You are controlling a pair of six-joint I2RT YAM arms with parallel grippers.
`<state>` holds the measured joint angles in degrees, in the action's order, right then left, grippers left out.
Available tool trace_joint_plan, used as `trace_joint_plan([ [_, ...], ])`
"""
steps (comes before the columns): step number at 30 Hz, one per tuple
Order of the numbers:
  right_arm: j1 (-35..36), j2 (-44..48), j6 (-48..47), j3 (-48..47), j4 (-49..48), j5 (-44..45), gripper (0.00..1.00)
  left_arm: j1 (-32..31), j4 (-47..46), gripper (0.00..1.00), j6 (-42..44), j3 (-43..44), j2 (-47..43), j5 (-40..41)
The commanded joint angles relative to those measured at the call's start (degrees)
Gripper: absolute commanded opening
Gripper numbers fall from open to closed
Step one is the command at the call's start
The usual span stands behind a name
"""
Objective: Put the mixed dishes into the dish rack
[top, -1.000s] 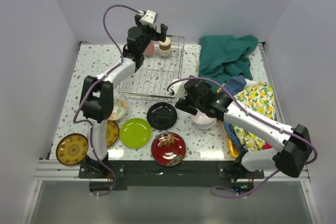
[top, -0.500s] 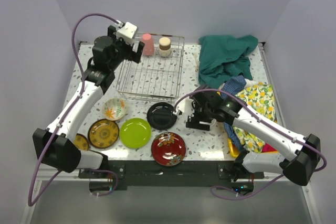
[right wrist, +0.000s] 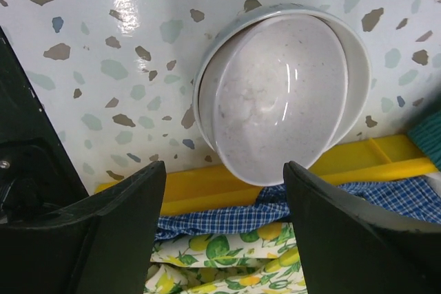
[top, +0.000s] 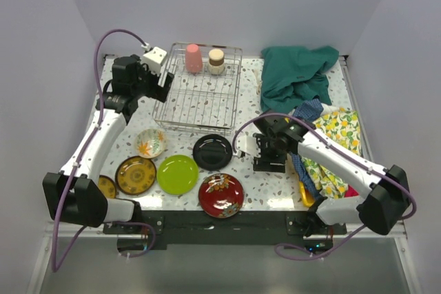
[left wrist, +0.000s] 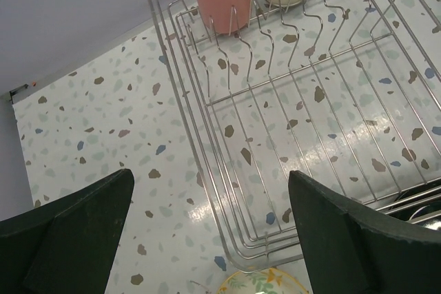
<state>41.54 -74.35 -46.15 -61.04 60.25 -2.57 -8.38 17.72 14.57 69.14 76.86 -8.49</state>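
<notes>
The wire dish rack [top: 200, 98] holds a salmon-pink cup [top: 193, 58] and a tan cup [top: 216, 60] at its far end. In front of it lie a floral bowl [top: 150, 142], a brown-gold plate [top: 136, 175], a lime-green plate [top: 178, 173], a black plate [top: 212, 151] and a red floral plate [top: 221, 195]. My left gripper [top: 162, 77] hangs open and empty above the rack's left edge [left wrist: 207, 163]. My right gripper [right wrist: 224, 225] is open, pointing down at two stacked white bowls [right wrist: 275, 94]; the near rim sits between the fingertips. From above, that arm hides the bowls.
A green cloth [top: 296, 74] lies at the back right. A lemon-print cloth [top: 334, 135] and a blue check cloth [top: 306, 111] lie over a yellow tray [right wrist: 207, 194] just right of the white bowls. A second brown-gold plate [top: 105, 186] peeks from behind the left arm.
My left arm swung from the rack's far end to its left edge. My right gripper moved right and towards the near edge, over the white bowls, and its jaws narrowed.
</notes>
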Motion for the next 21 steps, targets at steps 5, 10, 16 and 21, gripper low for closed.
trace_joint_plan([
  [5,-1.3,-7.9,-2.8,-3.0,1.8,-4.2,0.53,0.6,-1.9,0.99,0.3,0.6,-0.4,0.9],
  [10,-1.3,-10.0,-3.7,-5.3,5.3,-5.0,0.29,0.9,-3.7,0.99,0.1,-1.6,-1.2,0.9],
  [16,-1.3,-10.8,-4.6,-8.4,10.4,-5.4,0.0,1.3,-5.1,0.99,-1.0,-8.0,-3.2,4.5],
  [21,-1.3,-11.5,-5.1,-14.1,16.3,-6.8,0.0,3.4,-8.7,0.99,-4.0,-10.4,-3.7,13.1],
])
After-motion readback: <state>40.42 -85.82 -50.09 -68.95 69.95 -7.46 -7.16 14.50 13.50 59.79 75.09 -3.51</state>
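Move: The upper white bowl's middle lies about 4 cm ahead of the right hand, 2 cm left and 5 below; the black plate is 5 ahead and 20 left, the red plate 9 back and 17 left. From the left hand, the flowered bowl lies some 14 cm back, 3 left and 22 below; the dish rack's middle is 4 ahead and 13 right, the brown plate 24 back and 8 left. Lower the right gripper about 3 cm with its fingers at the near rim of the upper white bowl, shut them to pinch that rim, then ease up some 2 cm while the fingertips tilt back towards the base by roughly 10 degrees. Late on, sink the open left gripper about 5 cm, also drifting left, towards the flowered bowl. ##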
